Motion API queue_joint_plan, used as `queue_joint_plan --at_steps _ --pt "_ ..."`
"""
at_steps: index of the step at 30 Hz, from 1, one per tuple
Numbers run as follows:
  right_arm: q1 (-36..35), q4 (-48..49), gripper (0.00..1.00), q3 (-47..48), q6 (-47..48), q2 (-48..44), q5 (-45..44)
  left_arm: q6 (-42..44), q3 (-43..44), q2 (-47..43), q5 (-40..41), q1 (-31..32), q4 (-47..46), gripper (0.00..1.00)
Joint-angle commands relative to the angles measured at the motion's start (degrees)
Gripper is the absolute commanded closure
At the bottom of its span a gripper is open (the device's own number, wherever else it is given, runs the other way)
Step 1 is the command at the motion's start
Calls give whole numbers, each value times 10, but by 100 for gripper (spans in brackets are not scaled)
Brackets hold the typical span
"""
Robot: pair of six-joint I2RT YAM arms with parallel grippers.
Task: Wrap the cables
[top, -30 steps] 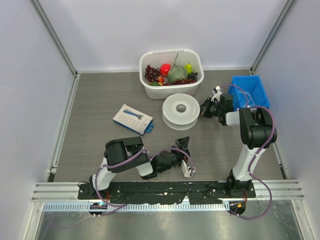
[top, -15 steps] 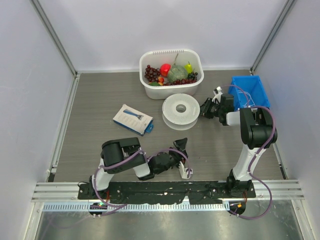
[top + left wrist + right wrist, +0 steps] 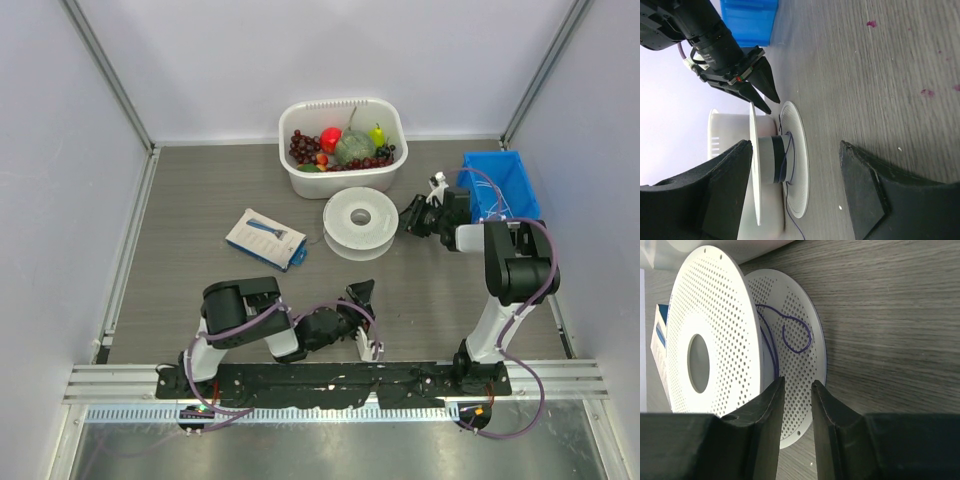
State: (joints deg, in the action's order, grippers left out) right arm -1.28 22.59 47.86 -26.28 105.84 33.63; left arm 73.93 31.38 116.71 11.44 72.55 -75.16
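Observation:
A white perforated spool (image 3: 361,222) lies flat in the middle of the table. The cable is a very thin dark purple strand. It runs round the hub (image 3: 785,159), and a loose loop (image 3: 797,338) rests on the lower flange. My right gripper (image 3: 409,217) sits at the spool's right rim, its jaws a narrow gap apart (image 3: 797,383) with nothing between them. My left gripper (image 3: 367,316) lies low near the front, open wide (image 3: 795,146), facing the spool from a distance and holding nothing.
A white tub of fruit (image 3: 343,176) stands behind the spool. A blue bin (image 3: 500,186) is at the right, close to the right arm. A blue and white packet (image 3: 265,238) lies left of the spool.
The right gripper's jaws have parted from shut to a narrow gap at the spool's rim. The left arm has settled slightly toward the front, its jaws unchanged.

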Motion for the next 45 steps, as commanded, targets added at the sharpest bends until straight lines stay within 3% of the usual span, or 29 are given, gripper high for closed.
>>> queue_joint_plan --at_steps 1,20,24,26,29,31,36,41,45 --pt "0 -6 66 -7 25 -51 -17 -3 -10 -31 -9 10 -134 27" --pt "-7 -165 67 -59 104 -195 -115 -24 -63 -86 5 53 -132 25" --pt "-6 -217 66 -76 112 -258 -124 -51 -73 -128 42 68 -100 21" --pt "-6 -248 65 -80 111 -290 -126 -82 -71 -173 65 71 -41 20" --pt "-5 -282 62 -80 110 -337 -131 -149 -56 -265 95 71 130 15" --pt "-7 -304 60 -79 114 -374 -132 -204 -38 -331 104 70 257 1" --pt "-7 -356 53 -56 135 -464 -121 -380 57 -470 139 56 560 0" --pt "-17 -367 38 13 151 -499 -110 -588 219 -515 58 -78 886 0" --pt "-32 -365 26 71 165 -485 -111 -636 316 -507 30 -194 1019 0"
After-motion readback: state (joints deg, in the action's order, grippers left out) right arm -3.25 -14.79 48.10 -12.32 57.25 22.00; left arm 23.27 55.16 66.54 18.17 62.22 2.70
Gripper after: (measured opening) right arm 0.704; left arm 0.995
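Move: The wound cable spool stands about 17 cm ahead of the empty left hand and 1 cm to its left, at about its height; from the empty right hand it lies some 12 cm left and 3 cm back. From the right hand, the fruit basket is about 13 cm ahead and 16 cm left, the blue bin 7 cm ahead and 22 cm right. The fork-printed box lies roughly 15 cm ahead and 24 cm left of the left hand. Left hand lifts some 20 cm, swinging left; right rises and draws back from the spool; both open wider. ##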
